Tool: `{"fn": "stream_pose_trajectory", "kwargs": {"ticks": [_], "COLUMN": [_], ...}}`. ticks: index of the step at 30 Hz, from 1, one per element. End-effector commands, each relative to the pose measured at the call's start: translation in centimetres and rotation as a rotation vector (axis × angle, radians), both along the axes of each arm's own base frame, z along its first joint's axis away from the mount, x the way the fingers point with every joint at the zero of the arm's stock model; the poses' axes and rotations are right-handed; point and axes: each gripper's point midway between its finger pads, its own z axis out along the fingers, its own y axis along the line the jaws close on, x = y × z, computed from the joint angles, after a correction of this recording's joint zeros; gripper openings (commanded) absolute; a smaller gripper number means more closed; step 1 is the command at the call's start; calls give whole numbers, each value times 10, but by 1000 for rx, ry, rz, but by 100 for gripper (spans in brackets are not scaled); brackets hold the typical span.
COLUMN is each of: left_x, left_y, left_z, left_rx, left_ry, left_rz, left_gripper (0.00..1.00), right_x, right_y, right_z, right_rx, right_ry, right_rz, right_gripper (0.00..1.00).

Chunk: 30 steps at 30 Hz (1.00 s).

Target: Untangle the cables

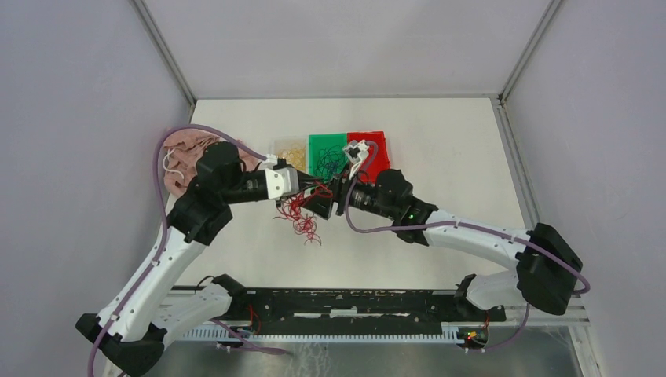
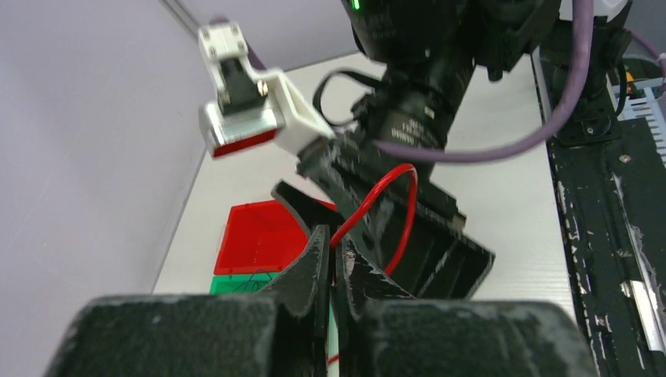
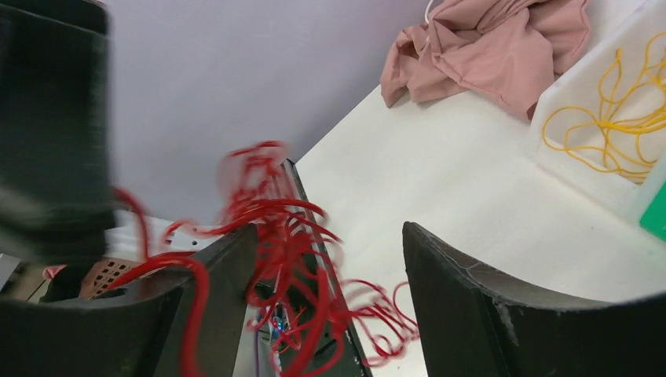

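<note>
A tangle of red cables (image 1: 302, 221) hangs from where both grippers meet, above the table's middle. My left gripper (image 1: 297, 191) is shut on one red cable loop (image 2: 409, 210); its fingertips (image 2: 320, 247) pinch the strand. My right gripper (image 1: 322, 200) faces it, open, with its fingers (image 3: 440, 271) wide apart. The blurred red cables (image 3: 290, 236) dangle in that gap and over the left finger, touching neither pad firmly. Yellow cables (image 3: 620, 126) lie in a clear tray, and dark cables (image 1: 330, 161) lie in the green tray.
Three trays stand in a row behind the grippers: clear (image 1: 281, 146), green (image 1: 318, 141) and red (image 1: 378, 143). A pink cloth (image 1: 182, 149) lies bunched at the far left. A black rail (image 1: 353, 306) runs along the near edge.
</note>
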Motion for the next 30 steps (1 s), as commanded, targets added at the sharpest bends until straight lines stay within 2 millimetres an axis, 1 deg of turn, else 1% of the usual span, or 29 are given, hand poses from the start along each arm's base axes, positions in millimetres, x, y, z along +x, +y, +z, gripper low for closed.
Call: {"fn": "stream_pose_trajectory", "kwargs": {"ticks": [1,4,7,10,15,18,21,26,30], "left_x": [-8,-11,-15,-16,-18,-19,-20,-20,-19], "left_y": [-9,-10,-11,-11,-10,-9,-6,1,7], "left_z": [46,59,76,89,109,118,135,174,205], "left_rx": [-96,-114,-138,-154,-177,-189,-206,-241,-263], "left_ry": [-40,-41,-48,-61,-90,-110,-156,-277,-382], "left_rz": [-48,-59,-68,-74,-74,-72,-63,-37,-4], "left_gripper": [3,3,3,3,3,3,3,3,3], "right_x": [12,26,32,32,31,30,30,29,28], "right_y": [18,18,16,14,1,-9,-20,-42,-56], "right_z": [10,-15,-40,-54,-72,-88,-107,-141,-162], "right_rx": [69,53,26,32,60,38,-8,-126,-199], "right_ry": [-1,45,88,116,157,172,186,201,215], "right_rz": [-74,-147,-190,-200,-245,-278,-314,-378,-421], "right_gripper": [73,70,69,66,56,47,44,40,37]}}
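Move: The tangle of red cables hangs right beside both hands: about 4 cm to the right hand's left, 2 cm back and 4 cm below it, and some 8 cm beneath the left hand, 3 cm left of it and 3 cm back. From the right hand, the green box stands about 21 cm ahead, 2 cm to the right and 26 cm down; the clear box with the yellow cables stands about 9 cm left at that same distance out and depth. The red cable stays pinched in the left hand's shut fingers and is drawn up about 16 cm, away from the table and the right hand, with that wrist tilting slightly. Meanwhile the right hand sinks about 16 cm alongside the tangle, drifting first left, then back right, turns some 20 degrees clockwise and brings its wide-open fingers to about half that gap close by the loops. ##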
